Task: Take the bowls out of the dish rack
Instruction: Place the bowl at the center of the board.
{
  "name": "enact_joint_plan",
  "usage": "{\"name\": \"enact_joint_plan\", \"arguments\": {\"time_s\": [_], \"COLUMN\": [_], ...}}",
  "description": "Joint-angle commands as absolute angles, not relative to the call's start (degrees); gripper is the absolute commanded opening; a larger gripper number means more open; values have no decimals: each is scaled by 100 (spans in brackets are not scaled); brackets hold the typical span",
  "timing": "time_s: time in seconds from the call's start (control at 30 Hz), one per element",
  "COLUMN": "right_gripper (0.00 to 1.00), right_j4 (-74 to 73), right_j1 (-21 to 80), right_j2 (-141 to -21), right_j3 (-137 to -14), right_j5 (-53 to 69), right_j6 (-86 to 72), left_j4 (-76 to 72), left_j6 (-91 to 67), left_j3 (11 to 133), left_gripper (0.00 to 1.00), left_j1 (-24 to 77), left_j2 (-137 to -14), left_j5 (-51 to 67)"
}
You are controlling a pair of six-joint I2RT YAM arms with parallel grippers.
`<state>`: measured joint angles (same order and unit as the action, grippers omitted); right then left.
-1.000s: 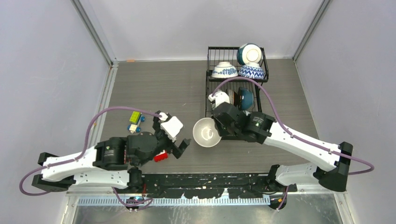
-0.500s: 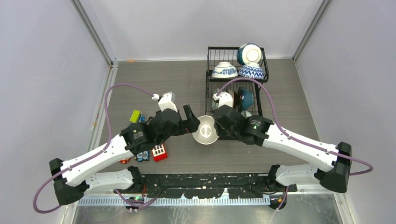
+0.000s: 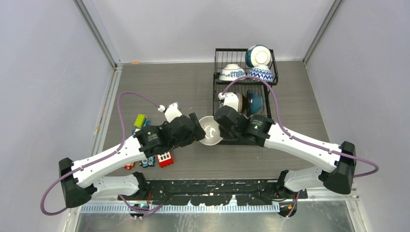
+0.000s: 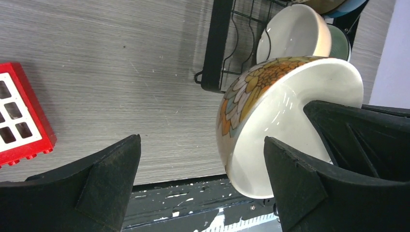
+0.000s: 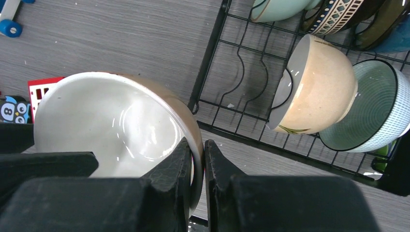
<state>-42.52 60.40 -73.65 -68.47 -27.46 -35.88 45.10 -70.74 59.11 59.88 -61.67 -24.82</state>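
My right gripper point(image 5: 198, 159) is shut on the rim of a bowl point(image 5: 116, 125), white inside with an orange floral outside point(image 4: 270, 111). It holds that bowl above the table just left of the dish rack point(image 3: 216, 104). My left gripper point(image 4: 200, 145) is open; the bowl's near side sits between its fingers, close to the right finger point(image 4: 309, 183), and contact cannot be told. From above, both grippers point(image 3: 197, 129) point(image 3: 218, 126) meet at the bowl point(image 3: 211, 130). A cream bowl point(image 5: 319, 92) and a pale green one point(image 5: 367, 108) stand in the lower rack. Three more bowls point(image 3: 261, 74) fill the upper basket.
Toy blocks lie left of the bowl: a red one point(image 3: 165, 158) point(image 4: 19, 116), a yellow-green one point(image 3: 139, 120) and an owl-print one point(image 5: 9, 110). The black base rail point(image 3: 212, 188) runs along the table's near edge.
My left arm moved down, its jaws staying open beside the bowl. The right arm drew the bowl slightly back toward the rack.
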Motion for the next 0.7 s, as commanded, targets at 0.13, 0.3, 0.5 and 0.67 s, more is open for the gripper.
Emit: {"name": "enact_joint_plan", "arguments": {"time_s": [0.13, 0.3, 0.5, 0.67], "right_gripper": [1, 1, 1, 1], "right_j4": [-4026, -4037, -3938, -3898], "right_j1": [6058, 6059, 6064, 6064], "right_j2": [-7556, -7620, -7609, -7655], "right_j3": [-7341, -7383, -7330, -7337], "right_j5": [-2866, -2828, -2850, -2833], "right_j6": [-4190, -4311, -4423, -4490], "left_j4": [4581, 4602, 4199, 4121], "left_j6": [-7277, -7238, -7194, -7126], "left_j3": [5926, 5946, 5689, 5674], "left_gripper": [91, 84, 66, 48], "left_j1": [5967, 5968, 5968, 5968], "left_j2": [-6172, -6190, -6121, -6223], "left_j5": [-2874, -3085, -3173, -3119]}}
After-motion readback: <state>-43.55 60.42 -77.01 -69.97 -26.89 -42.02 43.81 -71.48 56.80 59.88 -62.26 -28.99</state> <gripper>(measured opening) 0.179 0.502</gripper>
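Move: Some 5 cm to the right of the left hand and about 1 cm ahead sits the middle of the flower-patterned bowl, a couple of centimetres lower, its rim already between the open fingers. The right hand holds the opposite rim, with the bowl's middle about 5 cm left, 2 back and 2 below. From that hand the beige bowl in the rack is about 7 cm right, 5 ahead and 14 below. The red block is roughly 14 cm left of the left hand, 3 back and 18 below. Closing from wide open to about half, the left fingers narrow around the bowl's left rim, one inside the bowl and one outside, while that hand eases roughly 1 cm each down, forward and left. The right hand keeps its pinch on the opposite rim and carries the bowl about 1 cm left and as much down, turning only slightly; whether the left fingers touch the rim can't be settled. ##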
